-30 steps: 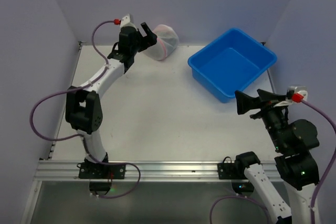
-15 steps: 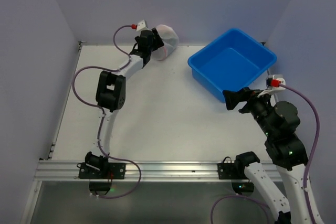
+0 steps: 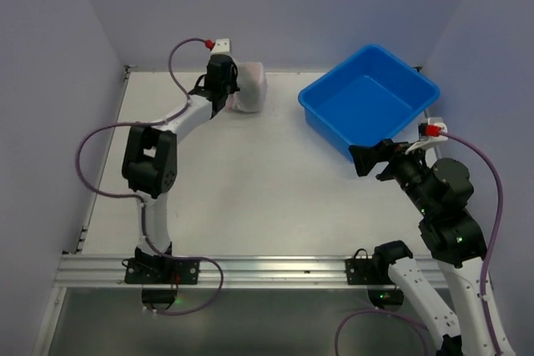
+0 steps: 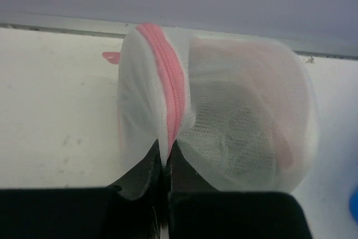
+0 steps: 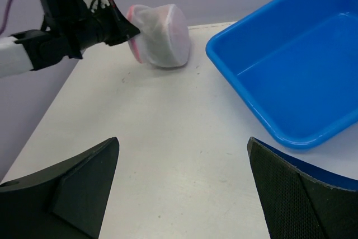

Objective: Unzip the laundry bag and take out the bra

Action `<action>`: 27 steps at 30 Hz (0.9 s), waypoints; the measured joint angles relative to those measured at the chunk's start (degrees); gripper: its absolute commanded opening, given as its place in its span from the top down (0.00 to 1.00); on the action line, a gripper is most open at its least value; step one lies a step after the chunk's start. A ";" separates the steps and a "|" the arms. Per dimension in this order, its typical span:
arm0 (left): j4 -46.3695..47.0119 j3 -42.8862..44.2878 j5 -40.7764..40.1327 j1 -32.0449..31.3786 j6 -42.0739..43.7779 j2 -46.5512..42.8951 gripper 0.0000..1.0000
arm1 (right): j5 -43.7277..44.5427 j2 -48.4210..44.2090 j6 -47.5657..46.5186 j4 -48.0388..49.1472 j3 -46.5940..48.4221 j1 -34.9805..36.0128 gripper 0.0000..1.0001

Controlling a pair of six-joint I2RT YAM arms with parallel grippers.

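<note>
The laundry bag [image 3: 253, 87], a white mesh drum with pink trim, lies on its side at the table's far edge. Its pink zipper [image 4: 170, 90] runs up the rim straight ahead in the left wrist view. My left gripper [image 4: 166, 158] is shut on the bag's rim, with the zipper edge pinched between its black fingers; the right wrist view shows the same grip, the left gripper [image 5: 131, 32] at the bag [image 5: 165, 43]. Something pale and pinkish shows dimly through the mesh [image 4: 246, 121]; the bra cannot be made out. My right gripper [image 3: 363, 160] stands open above bare table.
A blue plastic bin [image 3: 329, 131] stands at the back right, and its near rim [image 5: 257, 99] lies just beyond my right gripper [image 5: 183, 141]. The back wall rises directly behind the bag. A metal rail runs along the table's near edge.
My left gripper has reached the bag and shut on its zipper rim. The bag has turned so that it looks squarer from above. My right gripper has shifted slightly left, still open.
</note>
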 measured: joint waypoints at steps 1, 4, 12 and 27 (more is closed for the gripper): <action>-1.79 -2.56 -0.28 -0.17 2.19 -3.58 1.00 | -0.44 0.17 0.13 0.00 0.00 0.00 0.01; -7.69 -9.40 -3.13 -1.53 8.92 -15.78 1.00 | -2.54 0.98 0.52 0.00 0.00 0.00 0.01; -21.22 -17.68 -22.51 -19.02 20.20 -31.50 0.99 | -9.25 2.82 3.15 2.64 -3.15 0.04 0.01; -41.42 -18.08 -33.14 -51.76 3.23 -16.85 0.31 | -6.67 -0.04 5.38 4.44 -8.90 0.11 0.01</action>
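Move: The laundry bag, already pinched at its zipper edge in the left fingers, has its middle about 5 cm ahead, 4 cm right and 6 cm below. The bare mid-table spot it goes to is roughly 31 cm back, 11 cm right and 14 cm below; the blue bin lies some 36 cm right of the left hand and 3 cm back. From the right hand the spot is about 5 cm ahead, 16 cm left, 33 cm down. Left hand arcs the bag some 35 cm back and rightward, lowers and opens; right hand sinks 5 cm. ##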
